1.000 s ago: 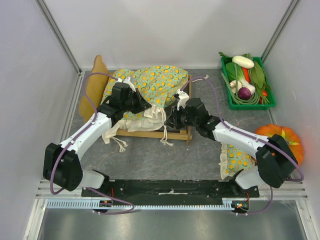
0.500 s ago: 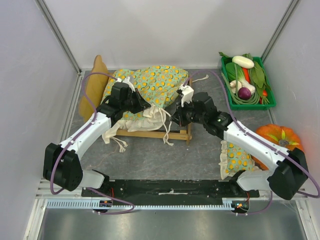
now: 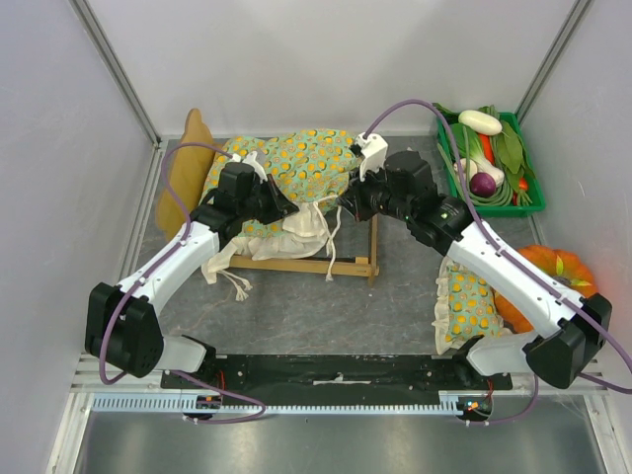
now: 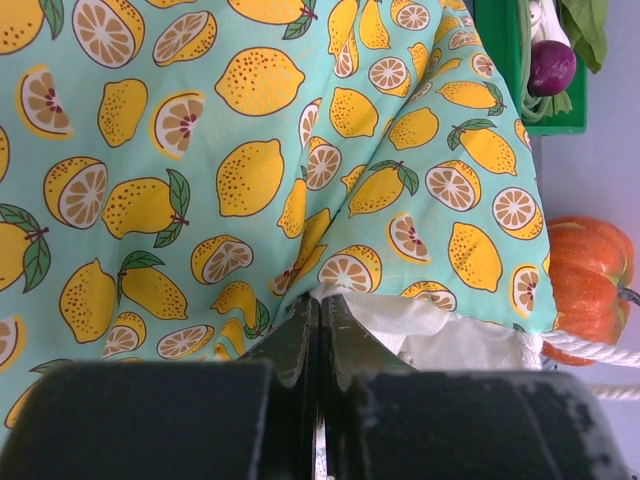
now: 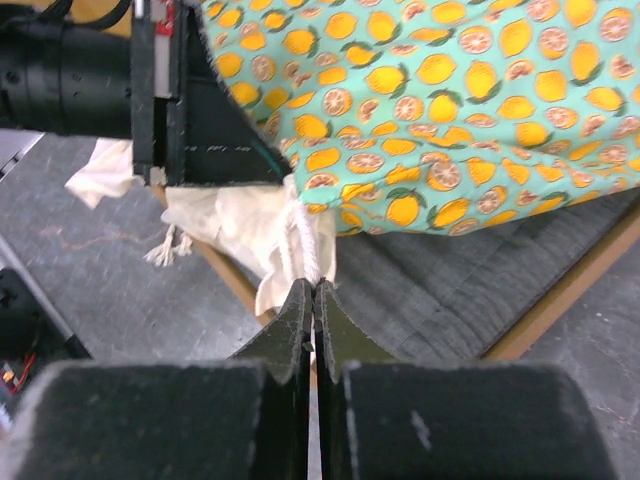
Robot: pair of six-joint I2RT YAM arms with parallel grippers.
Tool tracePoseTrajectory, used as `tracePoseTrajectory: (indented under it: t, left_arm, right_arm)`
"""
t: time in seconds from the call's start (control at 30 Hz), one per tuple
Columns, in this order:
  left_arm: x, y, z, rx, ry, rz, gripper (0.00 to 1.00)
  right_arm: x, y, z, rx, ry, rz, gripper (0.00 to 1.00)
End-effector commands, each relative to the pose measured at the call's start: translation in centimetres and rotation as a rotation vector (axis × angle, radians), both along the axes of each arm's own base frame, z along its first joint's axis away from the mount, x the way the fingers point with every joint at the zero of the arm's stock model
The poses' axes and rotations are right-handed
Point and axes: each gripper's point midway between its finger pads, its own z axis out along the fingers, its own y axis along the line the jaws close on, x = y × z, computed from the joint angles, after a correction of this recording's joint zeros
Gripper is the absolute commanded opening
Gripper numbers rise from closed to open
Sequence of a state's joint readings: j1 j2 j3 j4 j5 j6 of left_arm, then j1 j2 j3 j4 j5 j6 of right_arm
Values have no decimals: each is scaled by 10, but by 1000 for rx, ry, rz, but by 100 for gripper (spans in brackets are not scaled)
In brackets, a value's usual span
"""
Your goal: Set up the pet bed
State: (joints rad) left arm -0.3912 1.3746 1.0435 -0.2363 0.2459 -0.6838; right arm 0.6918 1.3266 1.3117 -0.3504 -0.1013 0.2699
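The pet bed is a light-wood frame (image 3: 296, 265) with a tall headboard (image 3: 183, 183) on the left and a dark grey base (image 5: 470, 270). A green lemon-print blanket (image 3: 311, 158) with a cream lining lies heaped over it. My left gripper (image 3: 286, 209) is shut on the blanket's near edge (image 4: 330, 285), where the print meets the cream lining. My right gripper (image 3: 343, 204) faces the left gripper (image 5: 270, 170) and is shut on the blanket's white cord (image 5: 305, 245) well above the base. Most of the bed's base is hidden under the blanket.
A matching lemon-print pillow (image 3: 464, 311) lies on the table by the right arm's base, beside an orange pumpkin (image 3: 558, 276). A green tray (image 3: 446, 168) of toy vegetables sits at the back right. Loose cream ties (image 3: 232, 281) hang over the frame's front rail.
My right gripper has closed on the white cord and moved back and up across the bed with it, the cord's end still hanging over the front rail. The left gripper has not moved.
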Motion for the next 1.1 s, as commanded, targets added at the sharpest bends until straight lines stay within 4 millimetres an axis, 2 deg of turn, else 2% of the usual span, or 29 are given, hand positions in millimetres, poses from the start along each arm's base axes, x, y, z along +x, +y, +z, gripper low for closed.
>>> tracePoseTrajectory:
  t: [0.0, 0.03, 0.13, 0.17, 0.27, 0.33, 0.37, 0.43, 0.53, 0.6, 0.63, 0.7, 0.8, 0.83, 0.9, 0.93, 1.03, 1.07]
  left_arm:
    - [5, 5, 12, 21, -65, -10, 2]
    - [6, 5, 11, 22, -63, -10, 2]
    - [6, 4, 12, 22, -60, -15, 2]
    - [6, 4, 12, 21, -62, -16, 2]
    - [6, 5, 12, 21, -62, -14, 2]
    - [7, 5, 12, 22, -60, -14, 2]
    - [7, 5, 12, 23, -61, -12, 2]
    - [6, 5, 12, 20, -61, -13, 2]
    - [6, 5, 12, 22, -60, -14, 2]
    - [5, 5, 12, 23, -61, -12, 2]
    - [5, 5, 12, 22, -58, -12, 2]
    - [5, 6, 13, 25, -62, -12, 2]
    - [4, 7, 14, 31, -68, -12, 2]
    - [4, 8, 14, 34, -68, -10, 2]
    - [2, 9, 15, 34, -75, -8, 2]
    - [2, 10, 14, 35, -74, -10, 2]
    - [1, 10, 16, 37, -80, -14, 2]
    - [2, 10, 15, 39, -79, -13, 2]
  right_arm:
    - [-25, 19, 23, 55, 11, 191, 0]
    - [-43, 28, 23, 74, 47, 297, 0]
    - [-72, 40, 25, 107, 107, 475, 0]
    - [-88, 43, 25, 132, 142, 557, 0]
    - [-116, 44, 21, 159, 219, 689, 0]
    - [-120, 42, 20, 167, 238, 695, 0]
    - [-120, 41, 18, 163, 241, 684, 0]
    - [-106, 35, 16, 131, 213, 581, 0]
    - [-74, 17, 19, 68, 136, 372, 0]
    - [-74, 15, 29, 90, 128, 387, 0]
    - [-88, 19, 35, 138, 160, 499, 0]
    - [-100, 23, 46, 174, 168, 593, 0]
    - [-90, 18, 40, 127, 154, 535, 0]
    - [-90, 13, 31, 100, 193, 527, 0]
    - [-89, 8, 33, 53, 170, 547, 0]
    - [-89, 3, 24, 11, 207, 532, 0]
    - [-73, -13, 20, -87, 170, 427, 0]
    - [-56, -26, 17, -148, 139, 316, 0]
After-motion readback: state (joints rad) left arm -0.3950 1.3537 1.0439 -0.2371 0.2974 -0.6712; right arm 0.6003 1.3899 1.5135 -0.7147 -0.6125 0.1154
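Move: The white cord's root at the blanket's near right corner lies about 3 cm ahead, 6 cm left and 9 cm below the right hand, which already holds the cord's free part. From that hand the bed frame's near right corner is roughly 7 cm back, 3 cm right and 25 cm down; the blanket's middle is some 12 cm ahead, 16 cm left and 17 cm below. The left hand has the cord root level with it, about 4 cm to its right. The cord is drawn back from the blanket's corner, shut in the right fingers: that hand sweeps about 8 cm back and some 4 cm left, then drifts right again by nearly as much, swinging some 25 degrees counter-clockwise while its fingers dip a little. The left hand keeps its pinch on the blanket's edge beside the cord root, shifting back and right by about a centimetre. ##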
